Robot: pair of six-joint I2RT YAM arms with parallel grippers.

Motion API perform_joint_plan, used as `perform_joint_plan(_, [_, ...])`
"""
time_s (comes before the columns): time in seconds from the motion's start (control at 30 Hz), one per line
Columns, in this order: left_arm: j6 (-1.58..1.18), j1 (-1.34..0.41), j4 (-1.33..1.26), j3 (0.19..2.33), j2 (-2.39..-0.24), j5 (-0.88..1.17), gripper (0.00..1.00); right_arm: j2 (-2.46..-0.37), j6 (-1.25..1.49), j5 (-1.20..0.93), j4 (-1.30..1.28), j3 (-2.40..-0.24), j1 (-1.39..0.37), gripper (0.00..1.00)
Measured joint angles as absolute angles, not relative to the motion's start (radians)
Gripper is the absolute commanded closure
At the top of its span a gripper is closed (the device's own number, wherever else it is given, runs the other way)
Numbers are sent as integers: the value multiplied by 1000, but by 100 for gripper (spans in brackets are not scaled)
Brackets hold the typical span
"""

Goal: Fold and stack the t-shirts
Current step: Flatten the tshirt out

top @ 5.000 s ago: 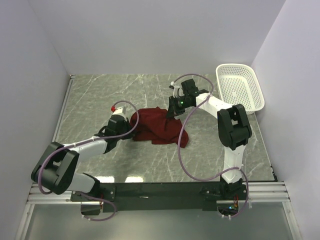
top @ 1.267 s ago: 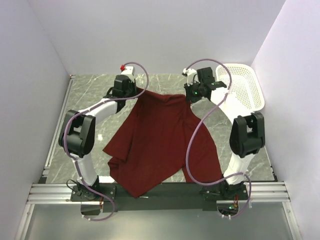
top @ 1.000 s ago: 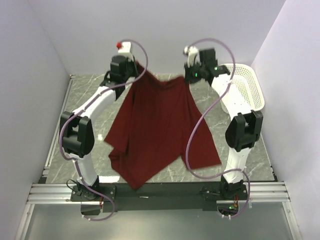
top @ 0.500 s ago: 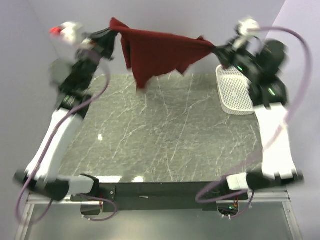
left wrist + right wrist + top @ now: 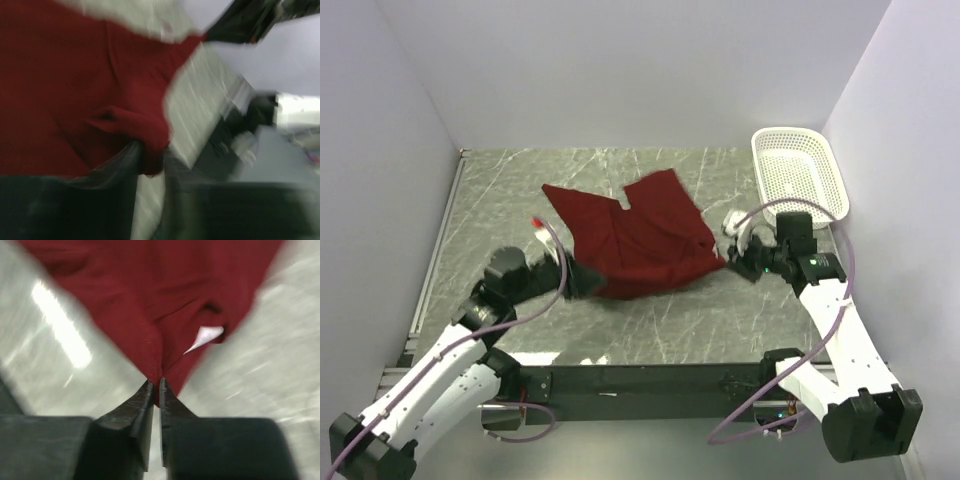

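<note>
The dark red t-shirt is spread out over the marble table, its near edge still held up, with one sleeve pointing to the back left. My left gripper is above the table at the shirt's near left edge. In the blurred left wrist view a bunched fold of the t-shirt sits between the fingers of the left gripper. My right gripper is at the shirt's near right corner. The right gripper has its jaws almost together, pinching a point of the t-shirt, with a small white label just beyond.
A white mesh basket stands at the back right against the wall. Bare marble table shows in front of the shirt, up to the black rail at the near edge. Walls close the left, back and right sides.
Half a second ago both arms held the shirt stretched high at the back. They have swung down and toward the near side, and the shirt is now being lowered onto the table.
</note>
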State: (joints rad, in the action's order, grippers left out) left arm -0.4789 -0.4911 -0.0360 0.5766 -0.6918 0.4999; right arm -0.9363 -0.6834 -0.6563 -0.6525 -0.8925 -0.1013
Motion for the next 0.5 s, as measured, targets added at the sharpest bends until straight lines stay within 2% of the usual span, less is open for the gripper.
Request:
perform_joint_plan(0.03, [-501, -504, 26, 538, -674, 512, 60, -941, -724, -656, -714, -851, -101, 76])
perform_joint_plan(0.07, [-539, -519, 108, 504, -643, 529, 48, -940, -754, -656, -764, -838, -100, 61])
perform_joint_plan(0.1, [-564, -533, 179, 492, -599, 545, 40, -935, -782, -662, -810, -837, -100, 53])
perform_joint_plan(0.13, [-584, -544, 231, 496, -547, 555, 29, -927, -810, -669, -836, -846, -100, 44])
perform_joint_plan(0.17, [-592, -552, 276, 511, -498, 553, 13, -920, -832, -680, -855, -860, -100, 36])
perform_joint_plan(0.2, [-595, -555, 325, 543, -436, 544, 8, -915, -844, -687, -865, -876, -100, 33])
perform_joint_plan(0.23, [-595, -556, 359, 583, -392, 516, 5, -913, -854, -696, -870, -896, -100, 31])
perform_joint_plan(0.37, [-587, -558, 357, 727, -333, 371, 3, -936, -864, -754, -871, -978, -100, 29])
perform_joint_plan(0.5, [-603, -559, 311, 739, -463, 213, 6, -1015, -717, -793, -781, -1019, -100, 29])
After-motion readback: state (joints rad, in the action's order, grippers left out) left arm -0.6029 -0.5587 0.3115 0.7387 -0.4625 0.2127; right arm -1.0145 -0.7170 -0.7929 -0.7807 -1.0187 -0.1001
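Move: Both hands still hold the t-shirt's near edge, stretched above the table. The t-shirt's middle lies about 11 cm ahead of the left hand, 9 cm to its right and 12 cm below; its far-left corner is some 23 cm ahead, 14 cm left. From the right hand the middle is about 8 cm ahead, 18 cm left and 10 cm below, the far-right corner some 23 cm ahead, 10 cm left, and the basket about 21 cm ahead, 20 cm right. Both hands let go of the t-shirt's near edge, the fingers opening wide as they finish pulling back and down, the left by about 8 cm back and 6 cm down, the right by roughly 4 cm each way. Then they lift clear, the left by some 12 cm while drifting left and swinging forward again, the right by about 6 cm with a small forward return. ##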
